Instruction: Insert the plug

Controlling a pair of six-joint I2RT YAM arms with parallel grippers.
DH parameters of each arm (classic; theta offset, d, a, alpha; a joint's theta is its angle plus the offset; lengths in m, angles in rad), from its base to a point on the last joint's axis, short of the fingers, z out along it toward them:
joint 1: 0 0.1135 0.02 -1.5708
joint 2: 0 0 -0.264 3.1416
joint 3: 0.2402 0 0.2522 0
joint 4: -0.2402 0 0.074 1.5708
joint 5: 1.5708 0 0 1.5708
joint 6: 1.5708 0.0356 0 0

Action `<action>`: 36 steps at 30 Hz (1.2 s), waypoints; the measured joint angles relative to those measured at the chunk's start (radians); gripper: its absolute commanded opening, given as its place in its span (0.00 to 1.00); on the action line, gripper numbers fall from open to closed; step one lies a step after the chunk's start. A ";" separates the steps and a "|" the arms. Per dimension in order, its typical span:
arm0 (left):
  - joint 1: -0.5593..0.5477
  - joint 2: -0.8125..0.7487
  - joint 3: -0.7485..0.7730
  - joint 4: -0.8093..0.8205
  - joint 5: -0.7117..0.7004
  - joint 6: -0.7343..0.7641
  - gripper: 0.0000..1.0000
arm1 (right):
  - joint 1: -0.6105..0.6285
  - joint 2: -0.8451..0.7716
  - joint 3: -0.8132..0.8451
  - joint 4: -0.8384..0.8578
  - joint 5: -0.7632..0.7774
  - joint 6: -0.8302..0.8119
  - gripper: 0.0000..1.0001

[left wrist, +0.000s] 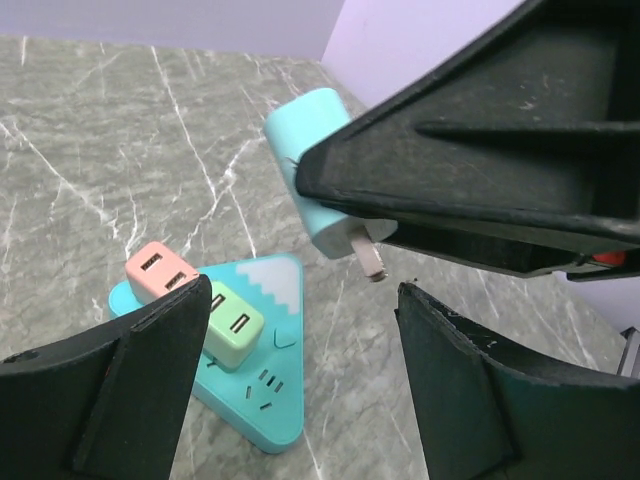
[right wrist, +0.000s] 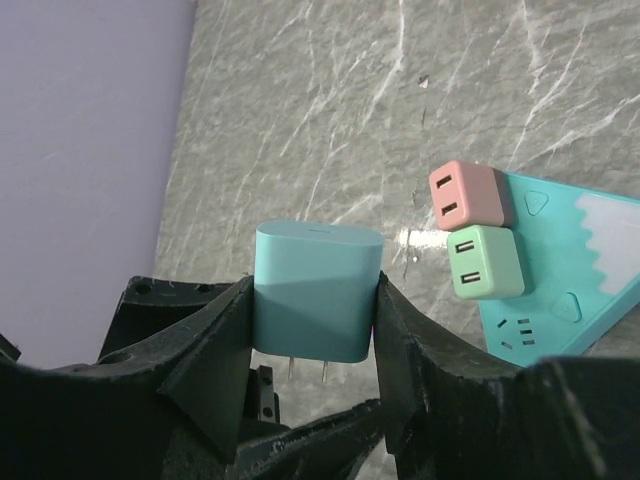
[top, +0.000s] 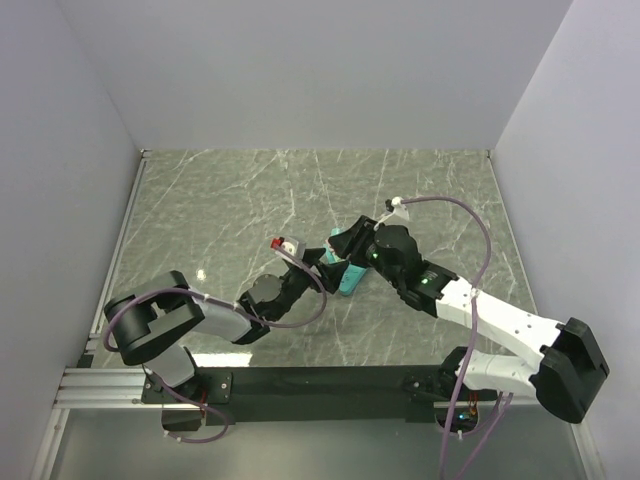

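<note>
My right gripper [right wrist: 315, 305] is shut on the light blue plug [right wrist: 318, 290], gripping its two sides, with both prongs bare below the body. The left wrist view shows the same plug [left wrist: 315, 165] hanging above the table, up and to the right of the teal triangular power strip [left wrist: 262, 345]. That strip [right wrist: 575, 290] lies flat with a pink adapter [left wrist: 155, 272] and a green adapter [left wrist: 232, 325] plugged in, and free slots [left wrist: 262, 385] near its corner. My left gripper [left wrist: 300, 390] stands open around empty space beside the strip, under the right gripper.
Both grippers meet over the strip [top: 350, 280] in the middle of the grey marble table [top: 250, 200]. White walls close the table on three sides. A small red and white piece [top: 285, 244] sits by the left arm's wrist.
</note>
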 measured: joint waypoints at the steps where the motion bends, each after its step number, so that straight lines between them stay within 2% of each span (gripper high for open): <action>1: 0.000 -0.001 0.002 0.000 -0.002 0.000 0.81 | 0.000 -0.007 -0.003 0.000 0.000 -0.001 0.00; 8: 0.000 -0.051 0.021 0.002 -0.002 0.000 0.80 | 0.007 -0.027 -0.006 -0.004 -0.004 -0.011 0.00; 14: -0.002 -0.063 0.024 -0.001 -0.002 0.003 0.72 | 0.013 -0.021 -0.006 0.004 -0.008 -0.013 0.00; 16: -0.002 -0.063 0.024 -0.001 -0.002 0.003 0.66 | 0.015 -0.016 -0.006 0.008 -0.008 -0.014 0.00; 19: -0.006 -0.063 0.024 -0.002 0.002 0.002 0.51 | 0.020 -0.009 -0.006 0.013 -0.006 -0.019 0.00; 20: -0.008 -0.063 0.024 -0.002 0.002 0.003 0.38 | 0.022 -0.007 -0.006 0.014 -0.006 -0.019 0.00; 22: -0.008 -0.063 0.024 -0.006 -0.005 0.007 0.22 | 0.024 -0.006 -0.006 0.016 -0.004 -0.026 0.00; 23: -0.007 -0.063 0.024 -0.009 -0.006 0.004 0.10 | 0.024 -0.006 -0.006 0.019 0.002 -0.028 0.00; 24: -0.006 -0.064 0.024 -0.013 -0.010 0.001 0.05 | 0.024 -0.006 -0.006 0.026 0.006 -0.031 0.00; 26: -0.002 -0.065 0.024 -0.026 -0.010 -0.003 0.00 | 0.024 -0.009 -0.005 0.032 0.019 -0.039 0.00; 31: -0.003 -0.067 0.024 -0.031 -0.003 -0.003 0.00 | 0.026 -0.010 -0.005 0.031 0.021 -0.048 0.03; 32: -0.003 -0.067 0.024 -0.031 -0.003 -0.003 0.00 | 0.026 -0.010 -0.005 0.031 0.021 -0.051 0.06; 33: -0.003 -0.067 0.024 -0.031 -0.001 -0.002 0.00 | 0.026 -0.011 -0.006 0.032 0.023 -0.056 0.21; 34: -0.003 -0.067 0.024 -0.032 0.000 -0.002 0.00 | 0.026 -0.011 -0.006 0.033 0.022 -0.063 0.30; 35: -0.002 -0.067 0.024 -0.033 0.003 -0.001 0.00 | 0.026 -0.012 -0.006 0.033 0.021 -0.072 0.43; 36: -0.002 -0.068 0.025 -0.038 0.006 -0.001 0.00 | 0.026 -0.013 -0.006 0.034 0.019 -0.085 0.64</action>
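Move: The teal plug, prongs down, is held between the right fingers, right at that hand's point. From the open left gripper, the plug's middle is about 4 cm above, 3 cm right and 1 cm ahead. Below the left hand, the green plug lies about 8 cm ahead, 4 cm right and 12 cm down; the pink plug lies 11 cm ahead, 2 cm right and as low, both on the teal socket block. Raise the left gripper nearly straight up, about 3.5 cm, so its open fingertips come level with the prongs under the teal plug. Stop there and shut the fingers almost fully, pinching the prongs between the tips. Keep the right gripper's hold on the plug body nearly still, tilting it only some 5 degrees. ##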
